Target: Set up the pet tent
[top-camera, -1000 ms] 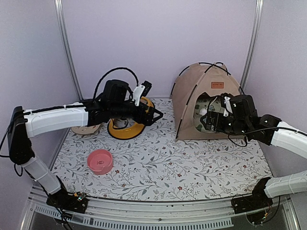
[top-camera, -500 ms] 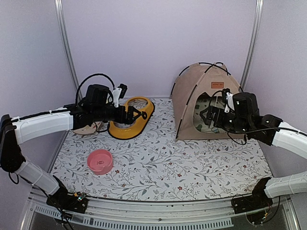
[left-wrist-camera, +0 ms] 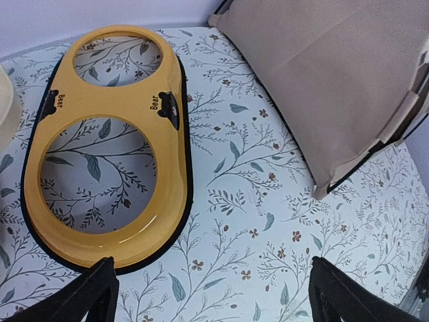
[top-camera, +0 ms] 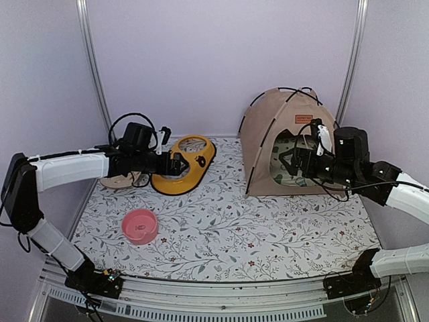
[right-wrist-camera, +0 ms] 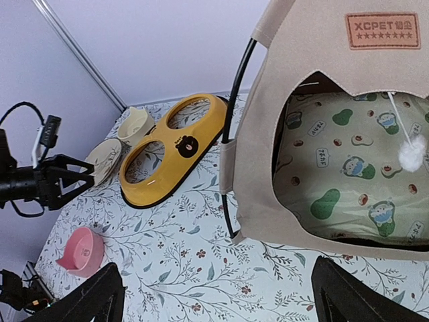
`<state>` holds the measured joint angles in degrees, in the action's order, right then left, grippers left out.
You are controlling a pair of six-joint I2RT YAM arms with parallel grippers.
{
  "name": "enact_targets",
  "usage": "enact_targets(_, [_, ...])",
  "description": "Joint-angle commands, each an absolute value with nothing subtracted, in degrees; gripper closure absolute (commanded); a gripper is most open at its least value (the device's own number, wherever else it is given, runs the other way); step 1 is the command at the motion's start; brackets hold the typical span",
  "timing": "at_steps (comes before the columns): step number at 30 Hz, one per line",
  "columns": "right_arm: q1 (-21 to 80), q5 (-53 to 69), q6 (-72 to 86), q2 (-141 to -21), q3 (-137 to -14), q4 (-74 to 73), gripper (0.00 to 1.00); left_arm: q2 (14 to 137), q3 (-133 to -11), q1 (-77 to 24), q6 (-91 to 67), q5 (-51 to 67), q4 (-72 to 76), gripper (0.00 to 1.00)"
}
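The tan pet tent (top-camera: 288, 137) stands upright at the back right, with black poles crossing over its top and a brown label above its opening. It also fills the top right of the left wrist view (left-wrist-camera: 335, 74) and of the right wrist view (right-wrist-camera: 315, 54). A cream mat with green prints (right-wrist-camera: 342, 174) lies inside, and a white pom-pom (right-wrist-camera: 411, 153) hangs in the opening. My right gripper (top-camera: 289, 161) (right-wrist-camera: 220, 267) is open and empty just in front of the opening. My left gripper (top-camera: 191, 162) (left-wrist-camera: 212, 263) is open and empty over the yellow feeder (top-camera: 184, 168).
The yellow double-bowl feeder (left-wrist-camera: 167, 168) (right-wrist-camera: 201, 127) lies on the floral cloth left of the tent. Beige bowls (top-camera: 120, 180) (right-wrist-camera: 134, 124) sit at the far left, behind the left arm. A pink bowl (top-camera: 139, 225) (right-wrist-camera: 82, 249) rests front left. Walls stand close behind and at both sides.
The left arm has drawn back to the left and lowered, its gripper now by the feeder. The right gripper has risen a little at the tent opening. Both stay open.
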<state>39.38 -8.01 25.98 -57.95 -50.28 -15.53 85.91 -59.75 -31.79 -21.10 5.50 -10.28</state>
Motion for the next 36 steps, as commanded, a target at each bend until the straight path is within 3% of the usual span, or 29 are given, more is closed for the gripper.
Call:
enact_targets(1, [39.4, -3.1, 23.3, -56.9, -51.2, -12.4, 0.01, 91.3, -61.9, -28.8, -22.8, 5.9, -5.6, 0.01])
enact_targets(6, [39.4, 0.8, 22.2, -59.5, -52.2, -11.9, 0.01, 100.1, -66.1, -25.8, -23.3, 4.2, -3.1, 0.01])
enact_targets(16, [39.4, 4.4, 23.3, -61.9, -53.2, -11.4, 0.01, 116.7, -76.4, -24.2, -25.0, 14.1, -3.8, 0.01])
enact_targets(36, [39.4, 0.7, 24.3, -58.1, -52.1, -17.1, 0.01, 113.3, -66.7, -36.1, -27.5, 14.6, -2.8, 0.01])
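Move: The yellow stand lies about 14 cm ahead of the left hand, 1 cm to its right and some 14 cm below. From that hand, the cream bowl is roughly 22 cm ahead and 12 cm left, the pink bowl 12 cm back and 11 cm left, both about 15 cm lower; the tent is 10 cm ahead, 35 cm right, at its height. From the right hand, the stand lies some 22 cm ahead, 32 cm left and 23 cm below. Send the open left gripper down some 12 cm and forward about 10 cm over the stand's large hole, tipping it slightly further down; then, staying low, draw it back and right 6 to 7 cm each way, one finger inside the hole, hooking the right-hand rim. Swing the open right gripper about 4 cm left before the tent, turning 10 degrees counter-clockwise, then ease slightly back right. ##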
